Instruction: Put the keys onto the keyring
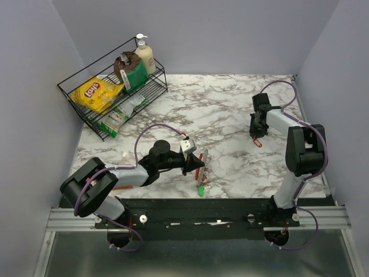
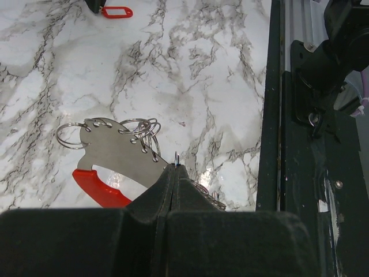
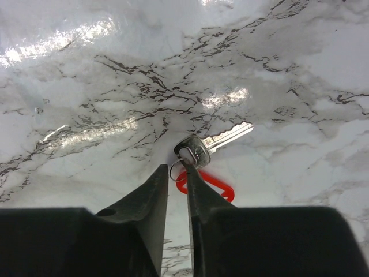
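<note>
My left gripper [image 1: 193, 163] is shut on the keyring [image 2: 115, 151], a silvery plate with a red curved loop [image 2: 98, 187] and several wire rings, held well above the table near the front edge. A green-tagged key [image 1: 200, 189] hangs or lies just below it. At the right, my right gripper [image 3: 174, 168] points down at a silvery key [image 3: 222, 141] with a red tag [image 3: 216, 182]. Its fingers stand narrowly apart, with the key's small split ring between the tips. That red tag also shows by this gripper in the top view [image 1: 258, 142].
A black wire rack [image 1: 109, 92] at the back left holds a yellow chip bag, a brown-green packet and a pump bottle. The black mounting rail [image 1: 196, 210] runs along the table's near edge, close to the keyring. Grey walls enclose the marble table.
</note>
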Available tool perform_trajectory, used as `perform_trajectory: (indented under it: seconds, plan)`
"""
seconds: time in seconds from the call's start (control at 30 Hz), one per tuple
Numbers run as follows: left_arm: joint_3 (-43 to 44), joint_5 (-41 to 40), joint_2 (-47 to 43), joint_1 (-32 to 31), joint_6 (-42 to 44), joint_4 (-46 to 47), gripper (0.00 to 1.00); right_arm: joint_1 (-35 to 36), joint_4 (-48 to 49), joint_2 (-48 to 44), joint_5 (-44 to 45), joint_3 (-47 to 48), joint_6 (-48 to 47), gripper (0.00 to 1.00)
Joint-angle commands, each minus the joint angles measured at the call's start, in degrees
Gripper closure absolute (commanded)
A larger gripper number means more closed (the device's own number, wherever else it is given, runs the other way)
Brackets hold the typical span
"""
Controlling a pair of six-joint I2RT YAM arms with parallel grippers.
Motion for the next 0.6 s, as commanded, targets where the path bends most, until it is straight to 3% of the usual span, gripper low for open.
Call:
perform_trajectory:
  seconds: [0.0,0.27,0.57]
  plan:
    - [1.15,-0.68,-2.41,-0.20,1.54,-0.79,1.00,-0.57,0.04,1.03,-0.15,1.32,-0.39,0.78]
    - [0.89,-1.30,-3.72,-0.38,1.80,-2.11,1.00,-0.57,0.12,1.12,-3.05,1.32,-1.10,0.99]
    - [0.10,-2.53,-4.78,-0.47,2.07,-2.38,1.00,1.09,0.56,-4.50,-10.08,-1.22,-2.06,0.99]
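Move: The right gripper is already down at the table with its part-open fingertips about the key's small ring, which lies at the hand point, some 1 cm below it. From this hand the key is about 2 cm ahead and 3 cm to the right, and the red tag about 2 cm back and 3 cm to the right. From the left gripper, the small ring is roughly 18 cm ahead, 25 cm to the right and 9 cm below. Hold the right gripper low in place and shut its fingers fully, pinching the key's small ring between the tips. Once they are closed, draw the hand about 1.5 cm to the left, staying close to the marble and tilting only some 5 degrees, so that the ring is pulled along with the key and red tag. ##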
